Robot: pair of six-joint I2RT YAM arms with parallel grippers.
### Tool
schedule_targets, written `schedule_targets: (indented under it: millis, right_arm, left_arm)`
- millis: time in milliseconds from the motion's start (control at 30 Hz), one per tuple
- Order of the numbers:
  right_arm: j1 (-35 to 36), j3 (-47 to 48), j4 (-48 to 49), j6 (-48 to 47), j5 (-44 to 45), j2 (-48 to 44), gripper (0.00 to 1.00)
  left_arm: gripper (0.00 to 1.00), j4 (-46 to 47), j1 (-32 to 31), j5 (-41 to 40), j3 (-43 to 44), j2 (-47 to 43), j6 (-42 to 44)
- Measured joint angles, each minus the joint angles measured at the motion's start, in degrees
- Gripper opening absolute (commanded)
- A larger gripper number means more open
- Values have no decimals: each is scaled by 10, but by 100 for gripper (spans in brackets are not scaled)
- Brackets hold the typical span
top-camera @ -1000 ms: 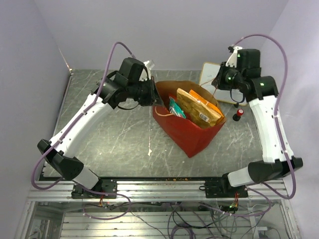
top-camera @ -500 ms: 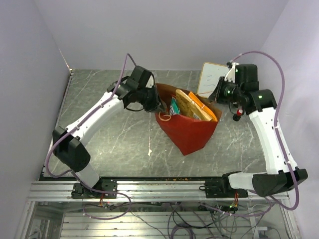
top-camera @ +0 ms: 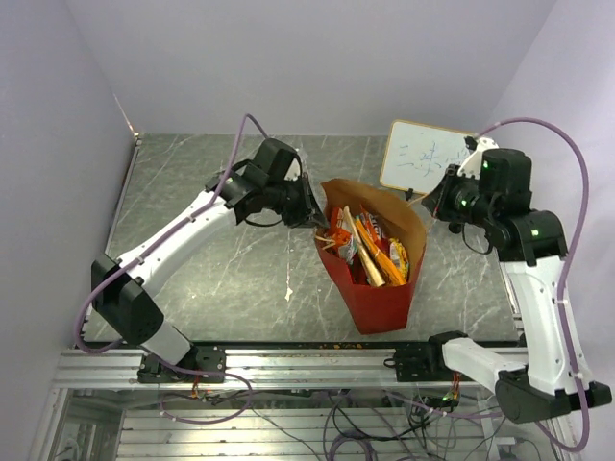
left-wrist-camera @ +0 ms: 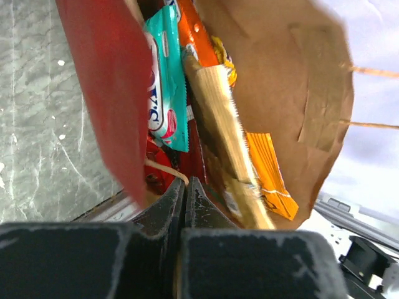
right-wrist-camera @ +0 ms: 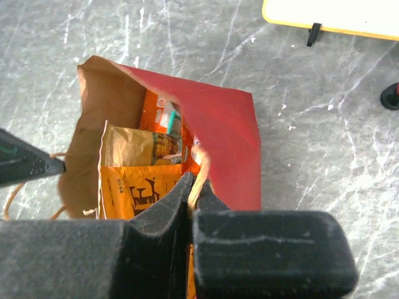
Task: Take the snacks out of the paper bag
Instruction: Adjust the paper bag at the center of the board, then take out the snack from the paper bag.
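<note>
The paper bag, red outside and brown inside, hangs upright between both arms with its mouth facing up. Several snacks stand packed inside. My left gripper is shut on the thin tan cord handle at the bag's left rim. In the left wrist view a teal packet, a tan flat pack and an orange packet show inside the bag. My right gripper is shut on the other cord handle at the right rim. Below it lie a yellow-orange packet and a tan pack.
A white writing board stands at the back right, just behind the right gripper. A small red object sits on the table near the board. Crumbs lie along the table's front edge.
The bag has gone from hanging tilted and wide open to hanging upright and narrower, shifted toward the front right. Both grippers moved with it, still shut on the handles.
</note>
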Motion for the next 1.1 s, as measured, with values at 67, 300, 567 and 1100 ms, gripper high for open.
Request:
schedule_targets:
  millis: [67, 300, 567, 1100]
  right_arm:
    - [0, -3, 2, -3, 4, 15, 0]
    - [0, 8, 2, -28, 56, 14, 0]
    - [28, 8, -5, -34, 103, -11, 0]
    - [29, 5, -6, -22, 87, -23, 0]
  left_arm:
    - [10, -10, -8, -9, 1, 11, 7]
    - [11, -75, -18, -74, 85, 14, 46]
    - [47, -136, -35, -166, 135, 9, 67]
    - [66, -224, -170, -288, 270, 17, 85]
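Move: The left hand still pinches the bag's left handle, with the paper bag's middle about 10 cm to its right, 5 cm back and 13 cm down; the snacks inside are roughly 12 cm right, 5 cm back and 9 cm down. The right hand holds the other handle, the bag's middle being some 8 cm left of it, 5 cm back and 19 cm below. From that hand the whiteboard stands about 20 cm ahead, 10 cm right. Letting go of the handle, the left hand spreads its fingers to about two-thirds open while rising some 9 cm and drifting left about 6 cm, then swings back right by as much and a few centimetres back, above the bag's left rim. Its wrist turns some 25 degrees, the fingers coming to point more forward. The right hand keeps its pinch on the other handle, easing about 2 cm to the right. ##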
